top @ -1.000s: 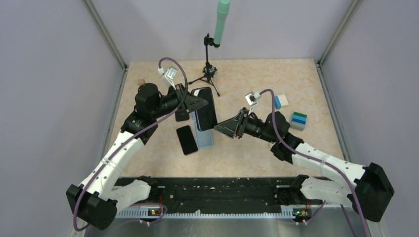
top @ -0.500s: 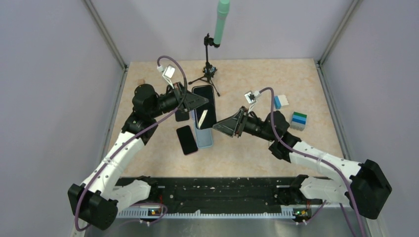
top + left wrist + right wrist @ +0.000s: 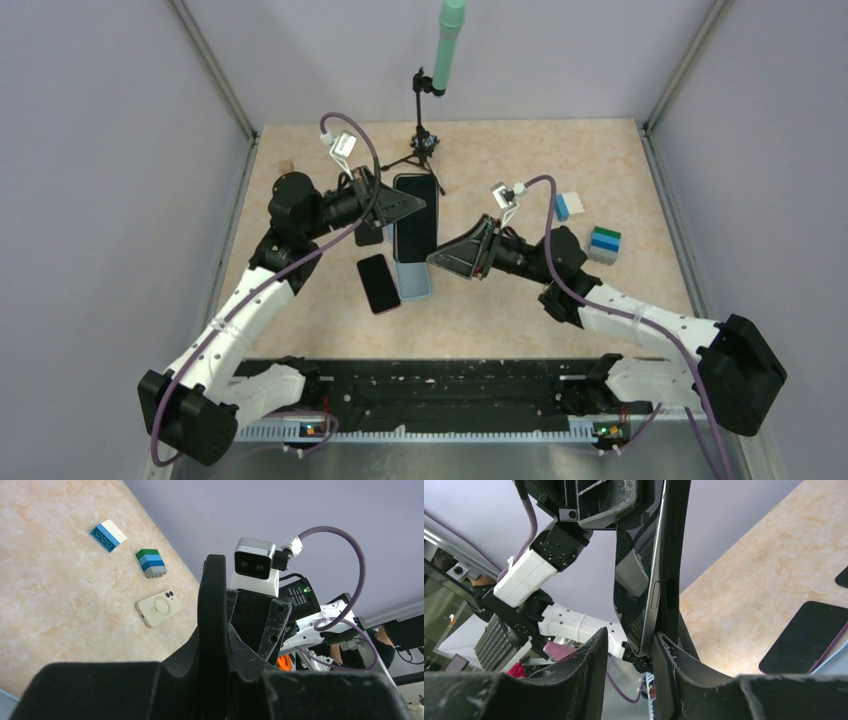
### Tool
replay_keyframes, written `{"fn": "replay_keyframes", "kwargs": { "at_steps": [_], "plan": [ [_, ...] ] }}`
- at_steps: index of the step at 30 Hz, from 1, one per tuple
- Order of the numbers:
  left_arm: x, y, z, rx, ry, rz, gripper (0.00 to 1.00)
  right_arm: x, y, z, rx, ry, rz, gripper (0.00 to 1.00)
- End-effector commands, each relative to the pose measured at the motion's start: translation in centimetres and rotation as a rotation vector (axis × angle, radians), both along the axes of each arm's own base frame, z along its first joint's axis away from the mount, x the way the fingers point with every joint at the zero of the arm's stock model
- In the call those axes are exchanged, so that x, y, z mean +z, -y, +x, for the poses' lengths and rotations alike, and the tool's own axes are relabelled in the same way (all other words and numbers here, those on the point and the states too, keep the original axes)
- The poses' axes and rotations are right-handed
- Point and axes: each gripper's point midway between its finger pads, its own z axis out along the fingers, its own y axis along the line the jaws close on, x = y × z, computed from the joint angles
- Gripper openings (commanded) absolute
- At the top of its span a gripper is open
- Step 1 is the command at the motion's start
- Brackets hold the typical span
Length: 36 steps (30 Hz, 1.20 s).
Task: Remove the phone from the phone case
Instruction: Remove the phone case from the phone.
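A black phone case [image 3: 415,215] with the phone in it hangs above the table, screen up in the top view. My left gripper [image 3: 400,207] is shut on its left edge; in the left wrist view the case's black edge [image 3: 212,595] runs up out of the left gripper [image 3: 216,640]. The right wrist view shows the phone's grey metal edge [image 3: 652,587] lying against the black case [image 3: 676,540]. Its lower corner sits between the fingers of my right gripper [image 3: 629,640], which is open: the right finger touches the case, the left finger stands apart. My right gripper [image 3: 437,258] is at the phone's lower end.
A light blue case [image 3: 415,283] and a black phone [image 3: 378,283] lie on the table below. A cream case [image 3: 159,609] lies near two stacked-brick blocks [image 3: 605,243], [image 3: 568,205]. A small tripod [image 3: 425,140] stands at the back.
The held phone has swung from a tilt to nearly straight and shifted slightly up. My right gripper has crept left toward its lower end, its jaws narrowing a little.
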Motion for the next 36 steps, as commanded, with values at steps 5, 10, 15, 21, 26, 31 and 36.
{"fn": "replay_keyframes", "kwargs": {
  "at_steps": [5, 10, 15, 21, 26, 31, 36],
  "plan": [
    [1.7, 0.6, -1.6, -0.049, 0.033, -0.046, 0.00, 3.9, 0.2, -0.4, 0.004, 0.078, 0.122, 0.36],
    [1.7, 0.6, -1.6, -0.054, 0.017, -0.050, 0.00, 3.5, 0.1, -0.2, 0.000, 0.060, 0.117, 0.36],
    [1.4, 1.0, -1.9, -0.093, -0.019, -0.072, 0.00, 3.7, 0.2, -0.1, -0.004, 0.045, 0.139, 0.36],
    [2.6, 1.1, -2.9, -0.113, -0.003, -0.160, 0.00, 4.2, 0.6, 0.6, -0.042, 0.005, 0.197, 0.36],
    [2.9, 1.5, -3.4, -0.131, -0.007, -0.172, 0.00, 5.2, 0.6, 0.6, -0.035, 0.014, 0.248, 0.36],
    [2.7, 1.9, -3.8, -0.159, -0.008, -0.163, 0.00, 6.1, 0.4, 0.7, -0.027, 0.029, 0.267, 0.28],
    [2.1, 1.8, -3.6, -0.137, -0.004, -0.111, 0.26, 6.4, 0.5, 0.8, -0.038, 0.042, 0.261, 0.00]
  ]
}}
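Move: The phone, still in its black case, is in the left hand's grip, its middle about 2 cm back from the left hand, 1 cm to its left and 2 cm lower. From the right hand, open at the near lower corner, that middle lies some 5 cm ahead, 3 cm left and 3 cm up. About 30 cm below the right hand, a loose dark phone lies 12 cm ahead and 14 cm left, a light-blue case 16 cm ahead and 7 cm left. The phone's near lower end, starting to part from its case, is taken between the right fingers: that hand rises about 2 cm, its left-pointing fingers tilting up some 10 degrees, then snaps shut, one pad on the screen side and the other between phone and case. The left hand keeps its pinch, shifting 1 cm right and up and rolling its left side down. ##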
